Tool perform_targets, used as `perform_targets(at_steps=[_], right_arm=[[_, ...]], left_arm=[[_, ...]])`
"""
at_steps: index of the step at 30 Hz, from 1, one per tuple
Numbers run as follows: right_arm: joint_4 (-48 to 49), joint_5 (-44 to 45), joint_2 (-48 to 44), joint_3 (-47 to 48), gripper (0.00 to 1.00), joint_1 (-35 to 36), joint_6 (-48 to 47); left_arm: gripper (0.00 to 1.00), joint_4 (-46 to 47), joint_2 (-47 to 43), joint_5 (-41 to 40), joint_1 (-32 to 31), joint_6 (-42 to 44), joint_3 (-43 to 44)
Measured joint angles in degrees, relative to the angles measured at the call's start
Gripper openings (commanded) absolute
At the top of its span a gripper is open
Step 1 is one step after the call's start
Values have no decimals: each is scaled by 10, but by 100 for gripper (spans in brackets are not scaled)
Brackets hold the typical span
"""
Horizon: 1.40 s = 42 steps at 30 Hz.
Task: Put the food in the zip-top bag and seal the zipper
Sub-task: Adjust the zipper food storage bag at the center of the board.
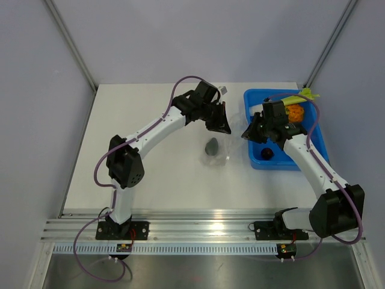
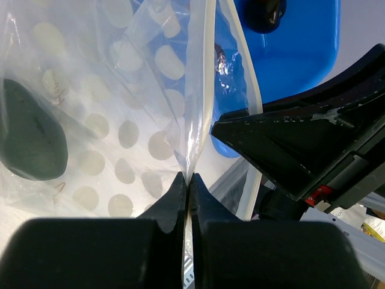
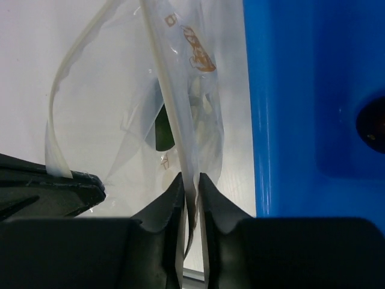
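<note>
The clear zip-top bag (image 1: 220, 152) hangs between my two grippers near the table's middle, its mouth spread. One dark green piece of food (image 1: 212, 146) lies inside it (image 2: 30, 138). My left gripper (image 1: 221, 122) is shut on one side of the bag's mouth (image 2: 188, 180). My right gripper (image 1: 249, 133) pinches the opposite side, the whitish zipper (image 3: 165, 90) running between its jaws (image 3: 190, 180). An orange pineapple-like fruit (image 1: 295, 112) and a dark round piece (image 1: 266, 154) lie in the blue bin.
The blue bin (image 1: 315, 139) stands at the table's right side, right beside the right gripper (image 3: 301, 90). Grey walls and metal posts close in the back and sides. An aluminium rail (image 1: 198, 226) runs along the near edge.
</note>
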Motion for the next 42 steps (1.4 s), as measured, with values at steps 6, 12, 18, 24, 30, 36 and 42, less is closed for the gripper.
perform_targets(at_steps=[6, 12, 18, 24, 30, 36, 42], right_arm=[[3, -11, 3, 14, 0, 0, -1], [26, -23, 28, 74, 0, 0, -4], [42, -17, 68, 83, 0, 0, -14], [43, -31, 89, 76, 0, 0, -13], [45, -49, 80, 77, 0, 4, -3], [45, -54, 69, 84, 0, 19, 10], [45, -54, 64, 90, 0, 25, 16]], left_arm=[[0, -32, -6, -9, 5, 13, 19], [0, -64, -33, -40, 13, 32, 60], [4, -65, -63, -69, 14, 38, 39], [44, -86, -56, -124, 8, 62, 20], [55, -122, -44, -188, -17, 85, 58], [53, -158, -31, -245, -47, 98, 113], [51, -183, -27, -291, -59, 107, 128]])
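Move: The zip-top bag's right-hand rim already lies between the right hand's half-closed pads; the left hand, shut on the opposite rim, has that right-hand rim about 5 cm to its right, roughly level and a little lower. The green food in the bag lies some 5 cm left of the left hand, 3 cm ahead and 12 cm below; from the right hand it is about 9 cm left, 3 cm ahead and 11 cm below. In the blue tray, the dark round fruit sits some 10 cm right of the right hand, level with it and 12 cm below. The right hand finishes pinching its rim and keeps it shut, lifting about 4 cm while reaching some 4 cm forward, then dips and climbs again as it draws leftward, away from the tray, ending about 5 cm farther left. The left hand, still gripping at first, lifts its rim about 6 cm and goes left about 5 cm, then sinks partway and opens to about half, letting go of its pinch with the rim still between the parted fingers, while it turns some 30 degrees so they point more downward and forward, and edges up again. ##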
